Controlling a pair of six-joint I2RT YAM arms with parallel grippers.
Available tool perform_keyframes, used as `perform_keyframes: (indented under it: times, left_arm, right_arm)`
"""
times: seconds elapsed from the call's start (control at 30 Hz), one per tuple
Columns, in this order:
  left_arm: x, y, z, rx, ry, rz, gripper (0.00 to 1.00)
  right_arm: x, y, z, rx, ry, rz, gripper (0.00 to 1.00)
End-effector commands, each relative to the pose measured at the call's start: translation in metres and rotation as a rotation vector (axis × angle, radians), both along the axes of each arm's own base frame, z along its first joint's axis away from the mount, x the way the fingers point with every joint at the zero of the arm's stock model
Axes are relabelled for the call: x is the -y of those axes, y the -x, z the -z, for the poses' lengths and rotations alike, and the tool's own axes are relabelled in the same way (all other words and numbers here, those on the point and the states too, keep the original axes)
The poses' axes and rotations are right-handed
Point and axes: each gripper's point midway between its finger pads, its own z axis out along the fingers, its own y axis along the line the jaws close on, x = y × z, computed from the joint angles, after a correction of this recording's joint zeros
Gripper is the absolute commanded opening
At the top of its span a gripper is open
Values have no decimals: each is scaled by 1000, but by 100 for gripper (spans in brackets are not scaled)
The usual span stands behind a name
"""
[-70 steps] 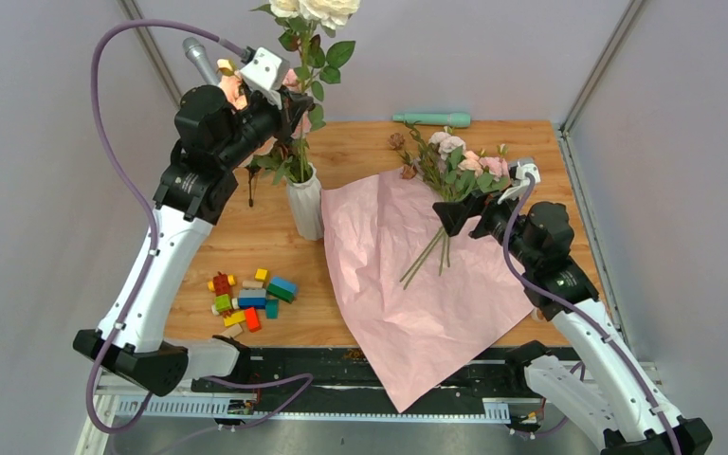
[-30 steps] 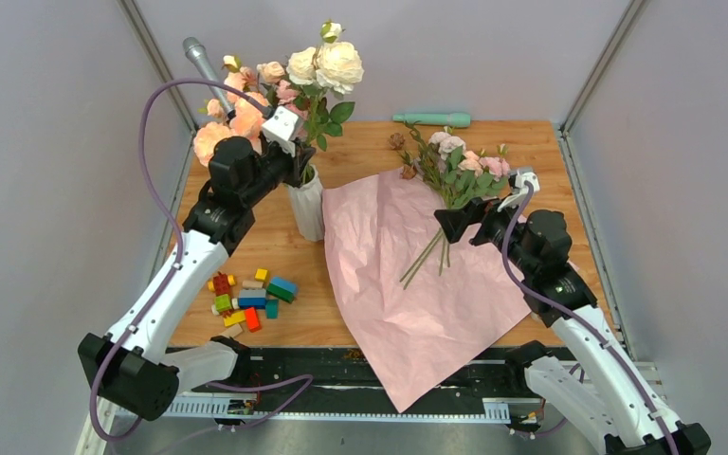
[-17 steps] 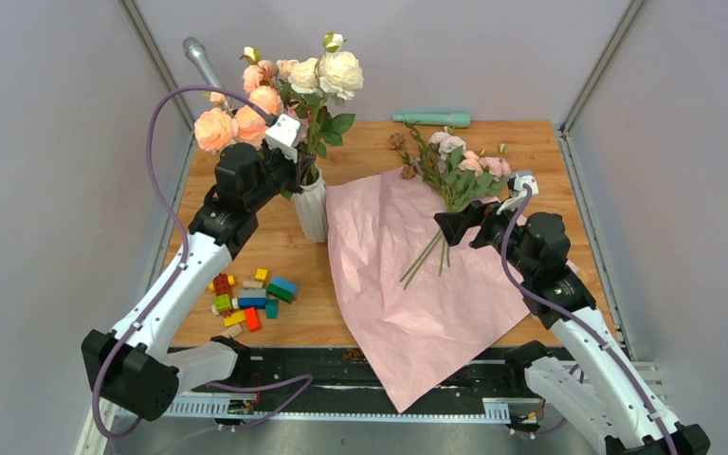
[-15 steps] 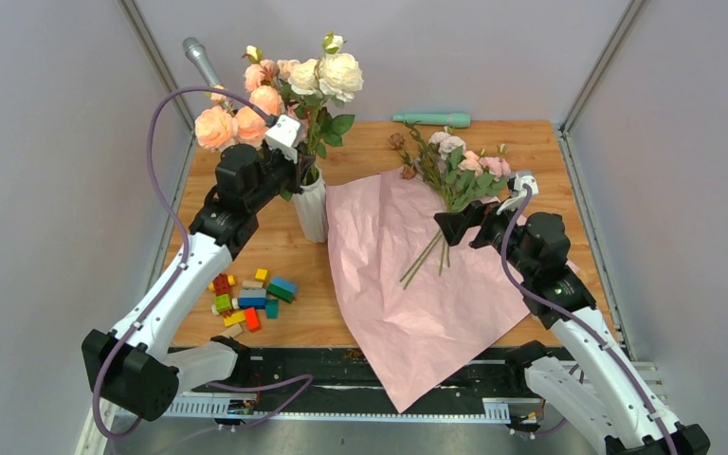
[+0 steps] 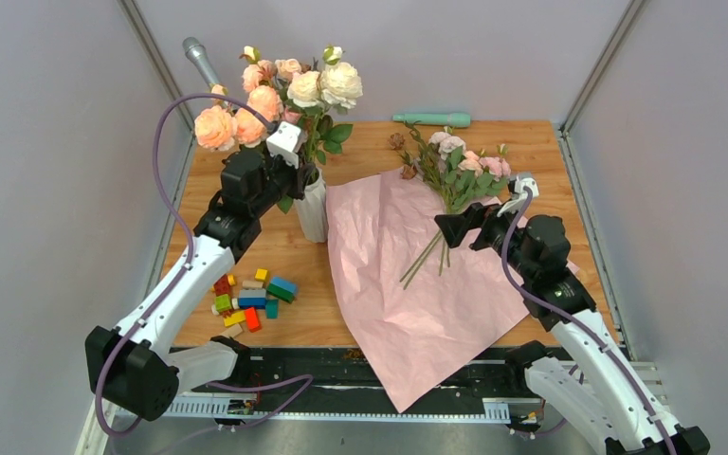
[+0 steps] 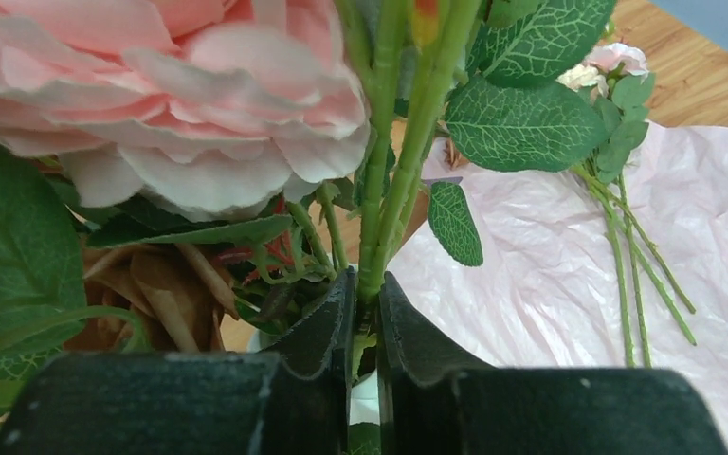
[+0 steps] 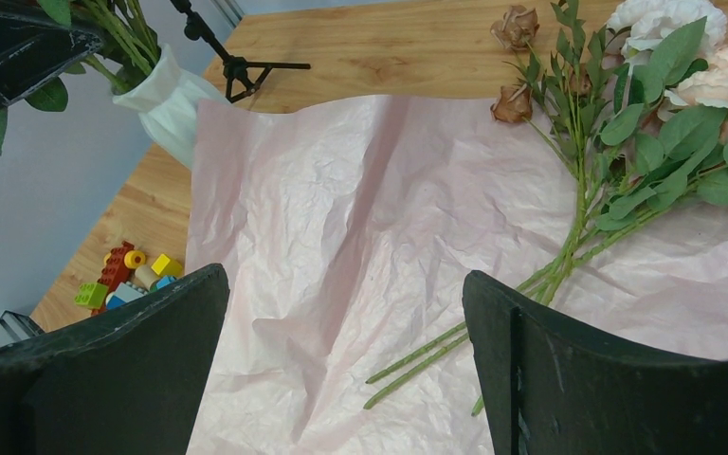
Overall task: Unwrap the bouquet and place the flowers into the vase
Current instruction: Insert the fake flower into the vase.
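Note:
The slim white ribbed vase (image 5: 311, 210) stands left of centre, also seen in the right wrist view (image 7: 175, 100). A bunch of large peach, pink and white blooms (image 5: 275, 90) stands in it. My left gripper (image 5: 296, 172) is just above the neck, its jaws (image 6: 367, 284) nearly together on this bunch's green stems. The bouquet lies unwrapped: its pink paper (image 5: 408, 284) is spread flat. The flowers (image 5: 460, 169), small white and pale pink roses (image 7: 664, 114), lie on the paper's far right part. My right gripper (image 5: 460, 223) hovers open over their stem ends (image 7: 344, 277), holding nothing.
Several toy bricks (image 5: 251, 296) lie near the left front. A teal tool (image 5: 433, 118) rests at the back edge, and a grey microphone (image 5: 199, 59) leans at the back left. A small black tripod (image 7: 237, 66) stands beside the vase. Two dried brown roses (image 7: 515, 104) lie by the flowers.
My left arm has come down with the large-bloom bunch, and its stems have sunk deeper into the vase. The right arm has hardly moved.

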Motion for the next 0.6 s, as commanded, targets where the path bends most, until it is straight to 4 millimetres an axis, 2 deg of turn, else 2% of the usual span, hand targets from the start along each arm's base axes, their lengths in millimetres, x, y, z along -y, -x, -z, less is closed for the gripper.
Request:
perform_keyframes:
  times: [0.0,0.33,0.57]
  left_arm:
    - [-1,1,10,-39,23,-13,20]
    - [-1,11,7,-78,19,4,44]
    - [-4,24,4,-102,15,14,67]
  right_arm:
    - [2,1,-14,49,-33,11,95]
    - [2,-1,-11,43,11,2,95]
    - [2,0,-4,18,8,5,95]
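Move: The left hand, fingers nearly shut around the white roses' stem, hovers just short of the vase: its middle is about 4 cm ahead, 1 cm right and 17 cm down, with the stem's lower end already at the mouth. The pink paper's middle lies about 24 cm right, 12 cm back and 30 cm down; the toy blocks, some 12 cm left, 18 cm back and 29 cm down. From the idle right hand, the vase is roughly 33 cm left, 14 cm ahead and 13 cm lower. The left fingers let go of the white roses' stem, spreading from nearly shut to a good half open. As they part, the hand sinks about 3 cm beside the vase mouth and eases back some 1.5 cm, the wrist tipping the fingertips down by roughly 8 degrees. ##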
